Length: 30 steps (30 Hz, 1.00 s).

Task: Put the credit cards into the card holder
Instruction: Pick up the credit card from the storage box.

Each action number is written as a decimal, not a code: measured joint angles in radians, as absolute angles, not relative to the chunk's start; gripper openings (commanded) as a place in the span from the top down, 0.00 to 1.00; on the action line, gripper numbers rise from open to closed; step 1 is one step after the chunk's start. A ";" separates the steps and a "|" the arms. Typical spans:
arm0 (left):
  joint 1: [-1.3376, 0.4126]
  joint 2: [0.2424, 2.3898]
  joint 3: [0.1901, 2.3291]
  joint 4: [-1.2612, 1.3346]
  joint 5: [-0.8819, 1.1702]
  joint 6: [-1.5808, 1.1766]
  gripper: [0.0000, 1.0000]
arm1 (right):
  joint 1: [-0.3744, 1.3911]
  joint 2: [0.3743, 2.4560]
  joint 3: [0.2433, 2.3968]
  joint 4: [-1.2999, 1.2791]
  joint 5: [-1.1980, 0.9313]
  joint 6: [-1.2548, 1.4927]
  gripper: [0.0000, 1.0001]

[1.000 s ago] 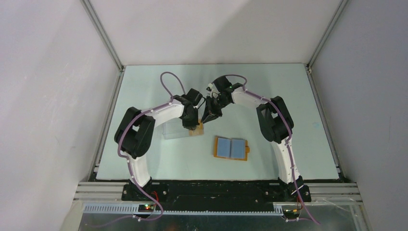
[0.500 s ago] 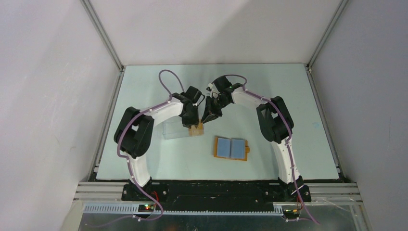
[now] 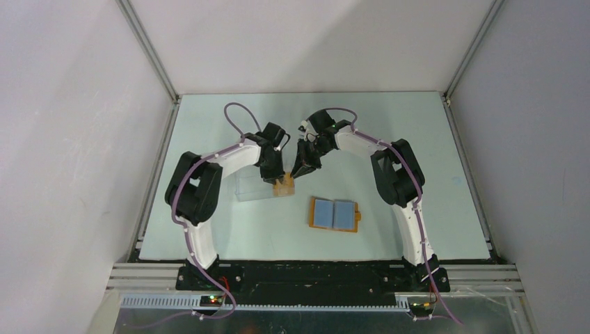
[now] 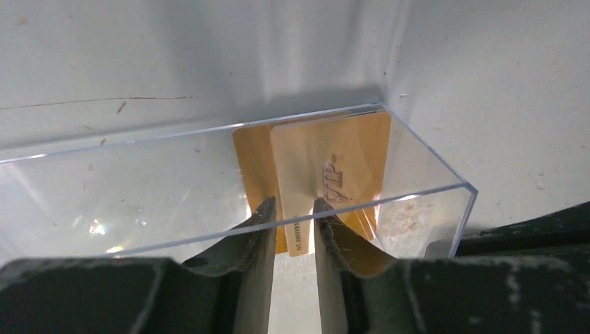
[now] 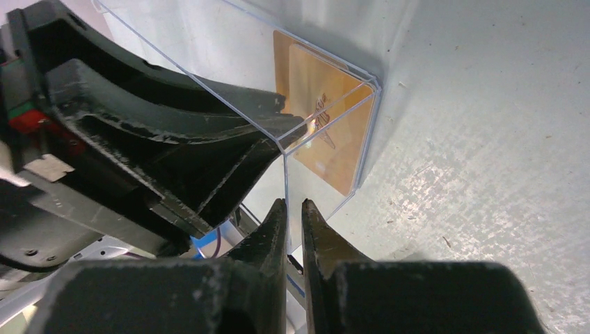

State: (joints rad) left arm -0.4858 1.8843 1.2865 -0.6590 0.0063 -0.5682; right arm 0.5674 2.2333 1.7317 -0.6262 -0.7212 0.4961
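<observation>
The credit cards (image 4: 327, 167), tan-orange with a pale mark, stand on edge inside the right end of a clear plastic case (image 4: 139, 188). My left gripper (image 4: 292, 207) reaches down into the case, open, its jaws standing a little apart on either side of one pale card's near corner. My right gripper (image 5: 293, 205) is shut on the thin end wall of the clear case (image 5: 209, 56), right beside the cards (image 5: 327, 132). The card holder (image 3: 335, 214) lies open on the table in front of both grippers, its blue panels up and its tab to the right.
The pale green table (image 3: 417, 139) is enclosed by white walls with metal rails along its edges. The two wrists (image 3: 289, 156) nearly meet over the case (image 3: 254, 186). The arm bases are bolted to the near edge (image 3: 313, 275).
The left gripper's jaws have parted from a shut grip at the cards, and the left wrist has pulled slightly back. The right gripper, the case and the card holder have not moved.
</observation>
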 measured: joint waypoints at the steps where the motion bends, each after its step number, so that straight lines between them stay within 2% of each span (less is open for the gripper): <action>1: -0.486 1.890 1.285 -0.654 0.012 -0.568 0.72 | 0.567 2.233 1.732 -0.626 -0.721 0.496 0.96; 12: -0.487 1.896 1.274 -0.646 0.036 -0.568 0.96 | 0.567 2.234 1.731 -0.628 -0.723 0.496 0.96; 20: -0.487 1.883 1.267 -0.645 0.030 -0.569 1.00 | 0.565 2.234 1.729 -0.631 -0.727 0.496 0.96; 30: -0.498 1.806 1.257 -0.635 0.040 -0.572 0.98 | 0.564 2.234 1.728 -0.629 -0.728 0.496 0.96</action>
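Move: The top credit card lies on the floor of the clear storage box, its middle about 2 cm right, 1 ahead and 2 below the left hand. A second card peeks out under it, about 1 cm ahead, level sideways; the box's right end wall stands some 5 cm right and 1 ahead, and the card holder 15 cm right and 10 back. From the right hand, pinching that wall, the top card is some 3 cm left, level ahead, 5 below. The left fingers, partly open around the left edge of the top card, close and pinch that edge, after easing less than 1 cm down and slightly back; once shut, they rise nearly 3 cm off the box floor, the wrist barely tilting. The right hand stays in place, still pinching the box's right end wall. ##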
